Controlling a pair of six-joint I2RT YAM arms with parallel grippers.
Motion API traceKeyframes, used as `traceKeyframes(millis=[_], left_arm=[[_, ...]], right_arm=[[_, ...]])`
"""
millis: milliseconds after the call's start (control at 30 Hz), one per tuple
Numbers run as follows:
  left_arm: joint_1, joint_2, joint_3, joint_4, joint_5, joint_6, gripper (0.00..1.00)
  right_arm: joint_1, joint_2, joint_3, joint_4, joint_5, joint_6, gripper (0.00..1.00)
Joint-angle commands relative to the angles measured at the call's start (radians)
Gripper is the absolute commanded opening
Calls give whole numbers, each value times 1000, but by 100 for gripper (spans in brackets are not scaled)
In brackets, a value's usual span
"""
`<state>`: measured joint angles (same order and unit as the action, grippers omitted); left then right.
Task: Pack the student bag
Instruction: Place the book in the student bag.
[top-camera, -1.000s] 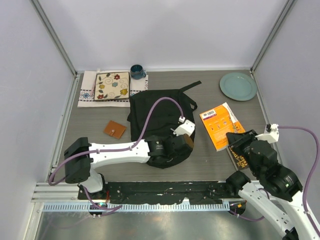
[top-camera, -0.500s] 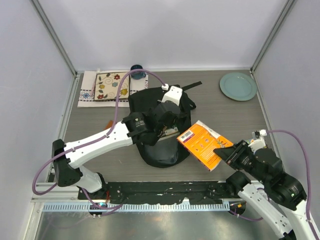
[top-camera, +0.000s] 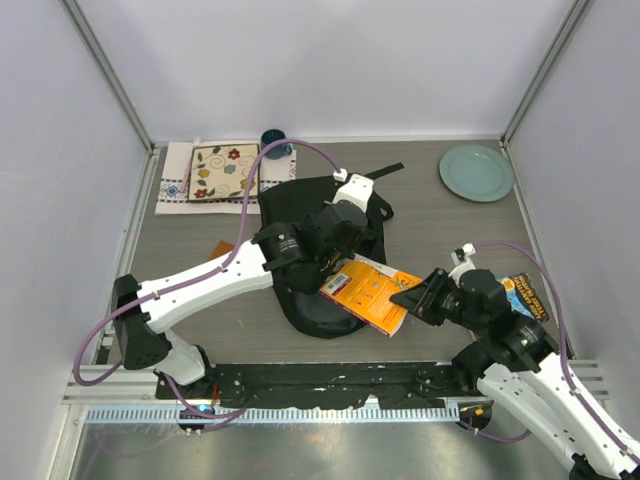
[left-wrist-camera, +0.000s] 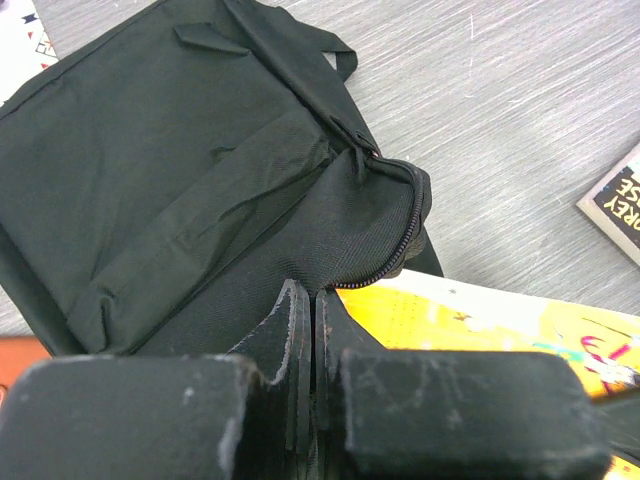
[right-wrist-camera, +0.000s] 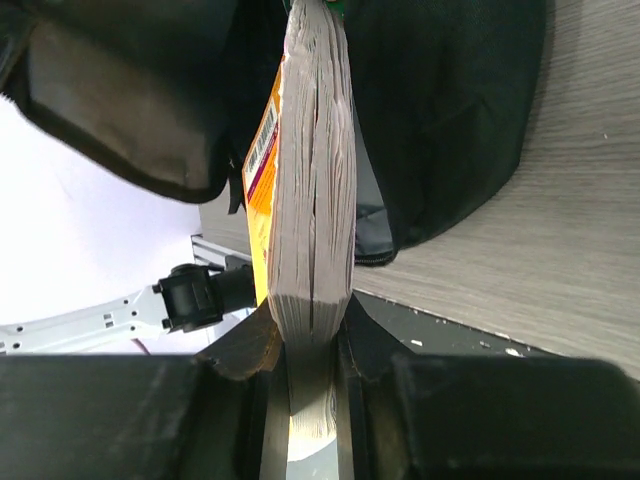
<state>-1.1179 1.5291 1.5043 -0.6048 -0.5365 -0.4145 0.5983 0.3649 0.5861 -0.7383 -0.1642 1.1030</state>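
Note:
The student bag is a black backpack lying flat mid-table, its zip edge lifted. My left gripper is above the bag's near half, jaws pressed together on the black fabric beside the zip. An orange paperback book is held by its edge in my right gripper, which is shut on it. The book's far end lies at the bag's opening, under the raised zip edge, as the left wrist view shows the book. In the right wrist view the bag lies around the book's pages.
A dark book lies on the table at the right. A green plate sits at the back right. A blue cup, a floral tile on a cloth, and a brown coaster are at the left.
My right gripper picked the orange book up and carried it left to the bag's mouth. My left gripper lifted the bag's edge up and back, then held nearly still.

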Motion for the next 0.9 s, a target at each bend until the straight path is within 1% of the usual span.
traceKeyframes(millis=[0,33,67,133,167,200,233,267,300,333,367,400,433,467,500,533,600,633,667,700,733,767,800,867], left_arm=[[-5,-3,74,57,24,-7,0],[-3,-1,76,57,29,-7,0],[-5,2,80,57,32,-7,0],[-5,11,83,54,32,-10,0],[-5,12,85,53,33,-17,0],[-3,16,86,50,33,-20,0],[-3,17,88,46,35,-23,0],[-5,20,94,45,38,-27,0],[-3,20,96,45,43,-29,0],[-3,22,96,46,47,-29,0],[-3,23,102,45,53,-30,0],[-5,25,105,40,61,-30,0],[-3,29,114,36,66,-30,0],[-2,37,120,28,67,-30,0],[-3,39,123,16,73,-30,0],[-2,40,128,11,78,-27,0],[4,37,126,5,105,-33,0],[10,34,119,5,115,-36,0],[12,26,114,7,122,-40,0],[18,20,106,16,127,-40,0],[20,17,93,20,133,-43,0],[21,11,82,29,136,-44,0],[27,3,74,34,138,-47,0],[32,-6,53,34,139,-53,0]], right_arm=[[1,84,-25,311,-20,34,0],[1,101,-55,356,-21,58,0],[1,123,-72,441,0,75,0],[1,198,-113,537,23,103,0],[3,228,-121,629,35,113,0],[8,296,-121,657,58,126,0],[29,327,-117,686,90,129,0],[44,356,-114,720,130,138,0],[60,388,-111,732,240,146,0],[76,440,-118,791,279,152,0],[112,477,-124,894,320,173,0],[129,512,-115,934,394,184,0],[147,595,-106,974,437,178,0],[190,636,-92,1044,475,164,0],[208,679,-51,1053,559,153,0],[228,769,-37,1080,593,152,0],[251,856,-25,1143,638,170,0],[259,891,-23,1172,697,196,0],[271,961,-25,1206,728,214,0],[277,994,-22,1240,755,210,0],[282,1023,-9,1248,829,219,0],[287,1087,6,1245,854,224,1],[285,1114,41,1237,865,224,8],[285,1169,75,1180,849,216,16]])
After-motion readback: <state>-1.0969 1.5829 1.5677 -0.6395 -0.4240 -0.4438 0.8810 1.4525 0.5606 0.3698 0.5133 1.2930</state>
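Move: Under the black flap that the left fingers already hold up, the bag's mouth lies some 10 cm ahead, 10 cm left and 8 cm below the right hand, about 2 cm back from the left hand and 15 cm beneath it. That raised flap edge is about 12 cm ahead, 9 cm left and 8 cm above the right hand. The dark treehouse book lies flat roughly 27 cm to the right hand's right, 7 cm ahead and 17 cm below. Driving the orange book end-first in under the raised flap, the right hand goes forward about 16 cm, with some 11 cm to the left and nearly as much down, into the bag's mouth. It swings clockwise by roughly 25 degrees, mostly in the second half, and keeps its pinch on the book. The left fingers keep their hold on the flap, easing about 2 cm to the right. ##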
